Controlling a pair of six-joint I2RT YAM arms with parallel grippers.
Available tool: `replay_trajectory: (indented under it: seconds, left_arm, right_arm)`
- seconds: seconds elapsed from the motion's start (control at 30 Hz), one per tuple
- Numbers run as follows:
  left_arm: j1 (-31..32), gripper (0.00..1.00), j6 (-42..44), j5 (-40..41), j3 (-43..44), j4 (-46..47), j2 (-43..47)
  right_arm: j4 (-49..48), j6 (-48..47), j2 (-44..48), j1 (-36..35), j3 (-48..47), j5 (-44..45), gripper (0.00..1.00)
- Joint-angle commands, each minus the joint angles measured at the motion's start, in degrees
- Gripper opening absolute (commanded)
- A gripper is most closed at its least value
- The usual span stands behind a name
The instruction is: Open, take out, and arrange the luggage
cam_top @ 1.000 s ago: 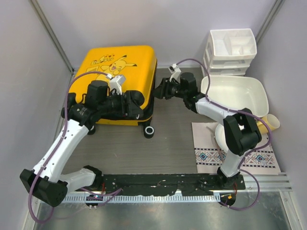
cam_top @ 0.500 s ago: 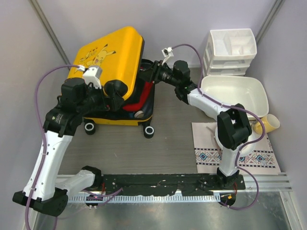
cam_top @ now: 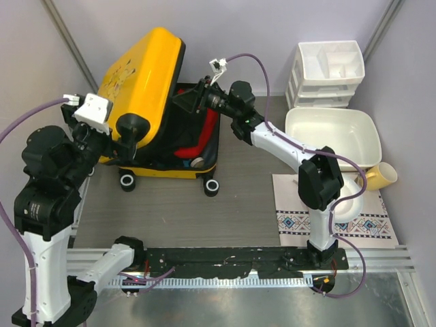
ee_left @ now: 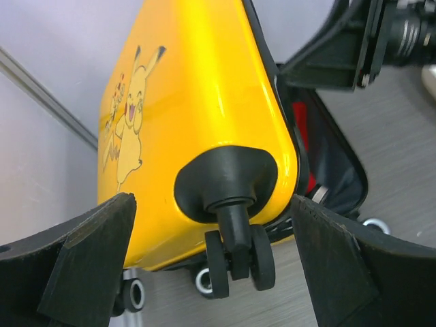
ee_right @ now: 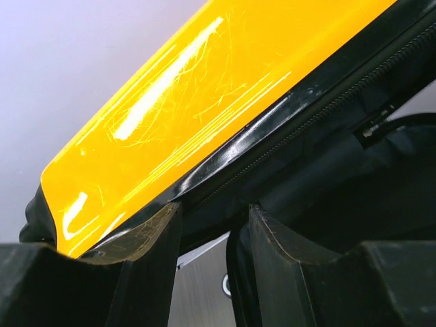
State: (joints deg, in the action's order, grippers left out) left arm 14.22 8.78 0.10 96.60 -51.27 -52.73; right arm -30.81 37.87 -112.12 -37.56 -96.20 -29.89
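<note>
The yellow luggage point(cam_top: 139, 75) stands open at the back left, its Pikachu lid point(ee_left: 197, 102) tilted up steeply over the lower shell point(cam_top: 174, 167). Something red point(cam_top: 204, 129) lies in the dark lining. My left gripper point(cam_top: 126, 133) is wide open around the lid's corner wheel point(ee_left: 235, 252), and its fingers point(ee_left: 88, 259) do not touch the wheel. My right gripper point(cam_top: 185, 101) is under the lid's free edge. It is open with nothing between the fingers point(ee_right: 146, 252), and the black zipper rim point(ee_right: 272, 129) lies across their tips.
A white basin point(cam_top: 334, 136) and a white drawer organizer point(cam_top: 330, 68) stand at the back right. A patterned mat point(cam_top: 334, 221) with a white bowl point(cam_top: 340, 197) and a yellow mug point(cam_top: 378, 177) lies under the right arm. The lower shell's wheels point(cam_top: 212, 186) face the table's middle.
The lid has swung up from flat to steeply raised. My left gripper has let go, opened wide and risen with the lid. The right gripper has followed the lid's edge up and left.
</note>
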Motion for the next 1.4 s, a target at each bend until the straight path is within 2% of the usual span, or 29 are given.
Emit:
replay_trajectory:
  seconds: [0.0,0.13,0.23,0.33,0.43,0.5,0.6,0.7,0.77,0.87,0.9,0.97,1.0,1.03,1.07,1.2,1.3,1.33,1.37]
  left_arm:
    - [0.0,1.00,12.8,-2.3,0.8,-3.6,-4.0]
    - [1.2,0.99,16.5,-0.5,2.7,-0.3,-7.4]
    - [5.2,1.00,19.9,3.3,2.9,2.0,-8.6]
    - [9.4,1.00,19.5,5.9,5.3,2.6,-10.5]
    - [13.3,1.00,21.0,11.9,6.2,1.6,-12.1]
    - [15.1,1.00,22.9,17.1,3.5,2.7,-11.8]
    - [15.9,1.00,25.1,20.7,0.6,5.0,-10.9]
    - [17.2,0.99,32.9,32.5,-3.6,7.2,-12.2]
    - [17.2,1.00,38.9,35.8,-8.9,11.9,-11.7]
    - [17.4,0.83,44.3,41.5,-14.8,21.3,-9.8]
    - [17.4,0.63,46.1,42.8,-15.6,23.0,-9.8]
    - [17.3,0.43,50.0,47.1,-18.7,30.0,-9.6]
    - [17.2,0.18,55.2,47.8,-20.2,33.1,-9.2]
    - [17.1,0.06,57.1,48.2,-22.3,35.9,-8.8]
    - [16.9,0.00,59.1,48.8,-23.0,39.4,-8.2]
    - [13.6,0.00,61.5,48.6,-22.2,41.0,-8.1]
    - [6.7,0.00,61.0,45.7,-19.9,41.2,-9.1]
    - [1.9,0.00,60.6,44.5,-19.3,41.4,-9.7]
    - [-0.3,0.00,59.9,43.6,-18.4,41.0,-10.3]
  right_arm:
    - [-2.2,-0.3,-2.4,-3.0,-5.8,0.9,0.50]
    - [-2.1,-1.3,-3.6,-4.5,-7.9,1.7,0.50]
    - [-1.9,-2.0,-4.7,-5.5,-9.3,2.5,0.50]
    - [-2.0,-1.9,-6.3,-6.3,-11.5,3.1,0.50]
    - [-2.7,-2.2,-7.4,-6.9,-13.0,4.3,0.50]
    - [-2.7,-2.0,-7.9,-7.0,-13.7,5.0,0.50]
    - [-2.7,-1.8,-8.9,-7.4,-15.2,4.9,0.50]
    - [-3.1,-1.1,-9.7,-7.5,-16.4,5.0,0.50]
    - [-3.1,-0.9,-10.1,-7.8,-17.1,5.3,0.50]
    - [-2.9,-0.5,-10.4,-8.1,-17.9,5.5,0.50]
    - [-2.8,-0.3,-10.4,-8.1,-17.7,5.5,0.50]
    - [-2.4,-0.3,-9.6,-8.1,-16.6,5.7,0.50]
    - [-1.7,-0.6,-9.1,-7.9,-15.9,5.8,0.50]
    - [-1.0,-1.4,-8.5,-7.7,-14.3,6.3,0.50]
    - [0.1,-1.8,-7.9,-7.3,-13.5,6.6,0.50]
    - [8.5,-4.7,-0.8,0.0,-6.3,6.5,0.52]
    - [16.4,-13.3,3.5,6.3,0.4,9.3,0.53]
    - [18.0,-15.3,4.0,8.0,3.2,11.2,0.53]
    - [18.9,-18.4,4.3,9.6,4.5,12.4,0.53]
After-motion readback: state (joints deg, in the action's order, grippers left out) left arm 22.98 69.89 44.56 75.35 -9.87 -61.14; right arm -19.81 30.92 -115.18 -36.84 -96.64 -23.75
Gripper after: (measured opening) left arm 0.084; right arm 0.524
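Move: The lid is half open. The near end of its free rim lies about 11 cm ahead of my left hand, 7 cm to its right and 4 cm lower. The lid's corner wheel is some 8 cm ahead, 3 cm right and 7 cm below. From my right hand, that rim end is about 7 cm back, 9 cm left and 5 cm above. The red clothing in the case is level with my right hand fore and aft, 2 cm to its right and 28 cm below. With my right fingers still against the lid's inner side, I push it on leftward and up, about 7 cm, then draw that hand off down, right and forward. Meanwhile my left hand, wide open, goes forward and a little down around the near corner, swinging right and rolling its left side up some 60 degrees. It closes on the free rim, pinches it and carries it left. ##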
